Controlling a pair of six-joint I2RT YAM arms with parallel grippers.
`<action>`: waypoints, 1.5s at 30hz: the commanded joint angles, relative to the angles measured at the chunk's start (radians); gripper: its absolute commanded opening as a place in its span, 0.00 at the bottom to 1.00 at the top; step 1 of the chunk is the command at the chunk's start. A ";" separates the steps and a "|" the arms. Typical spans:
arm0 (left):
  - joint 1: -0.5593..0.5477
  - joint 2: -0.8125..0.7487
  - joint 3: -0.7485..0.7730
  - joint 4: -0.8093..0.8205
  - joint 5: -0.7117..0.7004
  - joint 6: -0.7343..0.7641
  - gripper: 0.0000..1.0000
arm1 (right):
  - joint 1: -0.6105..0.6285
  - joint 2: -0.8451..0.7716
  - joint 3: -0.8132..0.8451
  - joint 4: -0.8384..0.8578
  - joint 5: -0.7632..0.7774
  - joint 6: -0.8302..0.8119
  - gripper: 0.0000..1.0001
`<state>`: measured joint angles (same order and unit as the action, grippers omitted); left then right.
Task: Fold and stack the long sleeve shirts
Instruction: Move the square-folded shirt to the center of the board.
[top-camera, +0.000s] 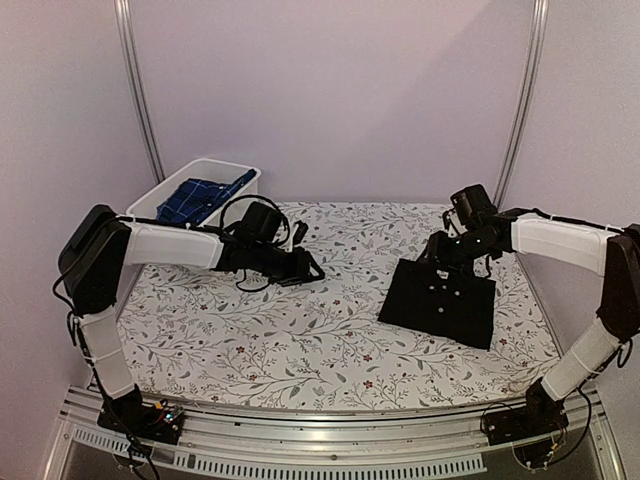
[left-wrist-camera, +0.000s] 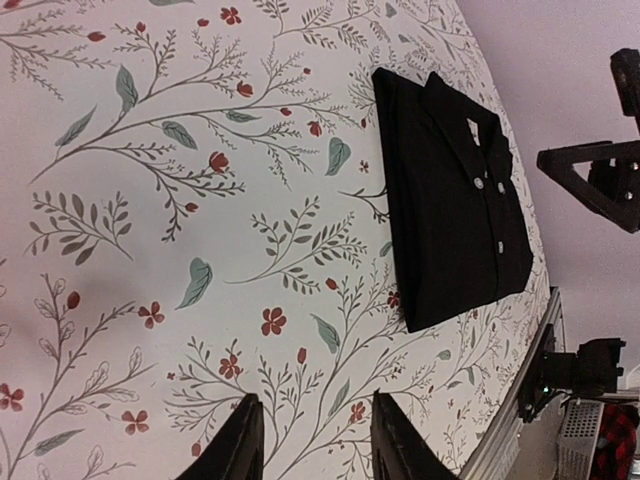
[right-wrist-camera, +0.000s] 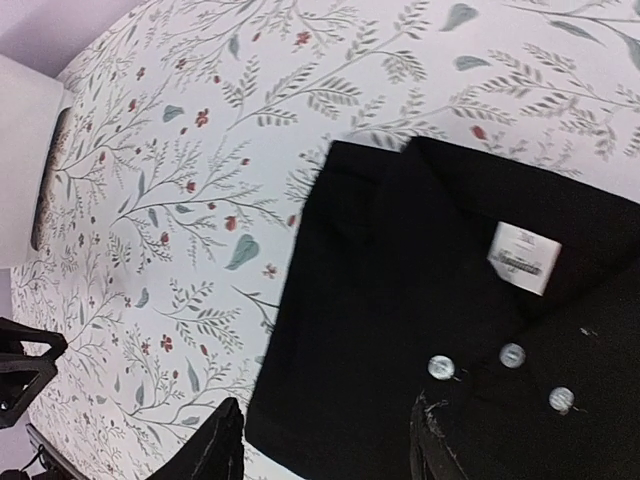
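A black long sleeve shirt (top-camera: 440, 300) lies folded into a neat rectangle on the right of the floral table, collar and pale buttons facing up. It also shows in the left wrist view as the black shirt (left-wrist-camera: 450, 200), and it fills the right wrist view as the black shirt (right-wrist-camera: 400, 300). My right gripper (top-camera: 445, 262) hovers just above its collar end, and the right gripper (right-wrist-camera: 325, 405) is open with nothing held. A blue plaid shirt (top-camera: 200, 197) lies bunched in the tub. My left gripper (top-camera: 312, 268) hangs over bare tablecloth at centre-left, where the left gripper (left-wrist-camera: 315, 400) is open and empty.
The white plastic tub (top-camera: 160, 195) stands at the back left corner, behind the left arm. Metal frame poles (top-camera: 140, 90) rise at the back on both sides. The table's near rail (top-camera: 320, 440) carries both arm bases.
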<state>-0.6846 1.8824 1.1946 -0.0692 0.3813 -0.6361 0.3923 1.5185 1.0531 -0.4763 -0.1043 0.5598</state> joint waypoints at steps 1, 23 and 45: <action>-0.003 -0.030 -0.012 0.005 -0.010 -0.002 0.36 | 0.092 0.183 0.149 0.085 -0.073 0.014 0.56; 0.005 -0.049 -0.035 -0.001 -0.018 -0.005 0.36 | 0.111 0.526 0.143 0.307 -0.259 0.053 0.76; 0.003 -0.018 -0.032 0.025 0.000 -0.015 0.36 | 0.034 0.078 -0.409 0.395 -0.222 0.131 0.79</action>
<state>-0.6827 1.8626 1.1629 -0.0647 0.3717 -0.6472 0.4370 1.5982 0.6685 0.0288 -0.3599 0.6888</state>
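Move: The square-folded shirt lies under the right hand, its middle about 5 cm to the right, 2 cm back and 12 cm below. Its left edge is some 10 cm to this hand's left and level with it, and the white collar label is about 5 cm right and 6 cm ahead. The centre of the board lies roughly 24 cm left, level with this hand. From the left hand the shirt is about 35 cm right, 3 cm back and 9 cm lower. The right hand swings some 12 cm left and 5 cm forward while sinking about 9 cm, coming down at the shirt's left edge, its fingers spreading wider and its wrist rolling so that the left side rises, about 15 degrees in all by the end. Staying low, it then sweeps back about 10 cm and right about 8 cm, pushing the folded shirt by its left edge with the right finger rather than pinching it. ##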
